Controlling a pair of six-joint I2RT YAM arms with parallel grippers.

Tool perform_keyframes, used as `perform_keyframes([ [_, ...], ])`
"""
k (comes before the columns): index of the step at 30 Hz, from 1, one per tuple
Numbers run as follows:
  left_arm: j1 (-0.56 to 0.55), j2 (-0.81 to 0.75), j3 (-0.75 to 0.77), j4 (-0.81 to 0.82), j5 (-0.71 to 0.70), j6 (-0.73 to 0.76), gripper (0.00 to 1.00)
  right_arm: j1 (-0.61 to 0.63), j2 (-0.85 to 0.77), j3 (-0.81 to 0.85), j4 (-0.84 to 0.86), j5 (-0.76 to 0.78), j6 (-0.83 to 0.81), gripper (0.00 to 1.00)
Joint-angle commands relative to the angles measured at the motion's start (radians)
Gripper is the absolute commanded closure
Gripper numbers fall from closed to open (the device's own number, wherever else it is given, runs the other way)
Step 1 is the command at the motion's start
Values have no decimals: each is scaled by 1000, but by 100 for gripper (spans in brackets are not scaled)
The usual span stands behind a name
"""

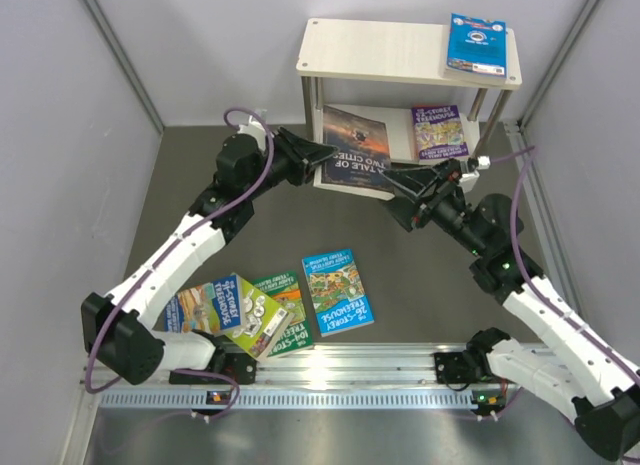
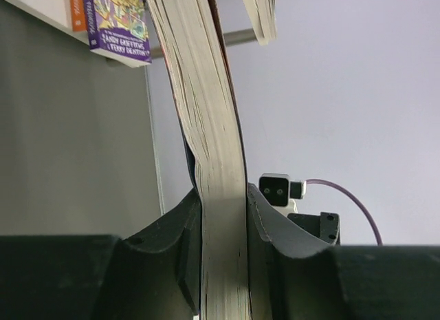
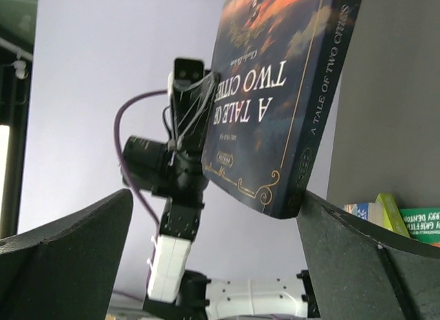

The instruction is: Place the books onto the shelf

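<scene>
My left gripper (image 1: 322,153) is shut on the left edge of a dark book (image 1: 356,143), "A Tale of Two Cities", held at the front of the shelf's (image 1: 390,47) lower tier. In the left wrist view its page edge (image 2: 218,196) is pinched between the fingers. My right gripper (image 1: 398,177) stands open at the book's near right corner. That corner (image 3: 289,189) touches the right finger (image 3: 364,258). A blue book (image 1: 477,45) lies on the top board and a purple one (image 1: 440,132) on the lower board. On the table lie a blue book (image 1: 338,290), a green one (image 1: 287,320) and a lime-and-orange pile (image 1: 215,307).
Grey walls close in the table on the left, right and back. A silver rail (image 1: 350,370) carrying both arm bases runs along the near edge. The shelf's metal posts (image 1: 312,103) stand at its left and right ends.
</scene>
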Motion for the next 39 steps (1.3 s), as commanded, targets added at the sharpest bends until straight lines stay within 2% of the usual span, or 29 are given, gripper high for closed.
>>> perform_keyframes([
  [1,-37,-58,55,10,-15,75,100,-10,41,112,60,105,-14,0],
  [4,-51,-65,69,-31,-44,101,100,-11,52,141,52,159,-9,1],
  [7,-76,-75,75,-78,-84,114,100,-10,75,189,29,185,-12,14],
  [9,-99,-80,77,-95,-103,118,100,-10,95,224,11,196,-23,17],
  [12,-131,-81,83,-118,-123,131,100,-10,119,267,-6,217,-37,28],
  [13,-139,-81,83,-126,-132,138,100,-10,131,275,-8,220,-38,35],
  [18,-169,-83,86,-143,-132,154,100,-10,164,327,-28,219,-61,50],
  [21,-182,-85,87,-161,-135,170,100,-10,173,333,-31,220,-61,62],
  [22,-186,-86,84,-164,-135,180,100,-10,174,335,-31,219,-63,70],
  [27,-186,-86,80,-215,-104,216,100,-10,176,376,-70,197,-106,94],
  [28,-186,-80,89,-230,-98,227,95,-10,187,399,-96,191,-126,100],
  [29,-185,-77,94,-250,-95,239,84,-11,196,463,-163,179,-182,100],
  [31,-186,-84,112,-325,-113,285,69,-11,232,585,-236,162,-279,100],
  [32,-186,-91,117,-351,-130,301,52,-13,246,630,-271,160,-310,100],
  [34,-186,-130,109,-413,-202,345,35,-22,294,756,-360,144,-392,100],
  [35,-183,-147,103,-430,-221,356,20,-39,308,793,-400,137,-412,100],
  [39,-148,-245,65,-503,-278,391,1,-122,401,957,-437,70,-472,100],
])
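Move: The Tale of Two Cities book is still in the left fingers by its page edge, its middle about 3 cm ahead and 8 cm right of the left hand, roughly level. From the open, empty right hand the middle lies some 9 cm ahead, 8 cm left, level. The purple book on the lower shelf stands about 33 cm ahead, 20 cm right and 30 cm below the right hand; the blue book on the top shelf about 33 cm ahead, 25 cm right, nearly level. Forward by about 6 cm goes the right hand, turning some 10 degrees clockwise and closing its wide-open fingers on the spine side of the Tale of Two Cities book, while the left hand keeps hold and eases back. Then the right rises about 10 cm with the book, rolling left side down, as the left opens wide and draws back, some 6 cm in all, clear of the page edge. ##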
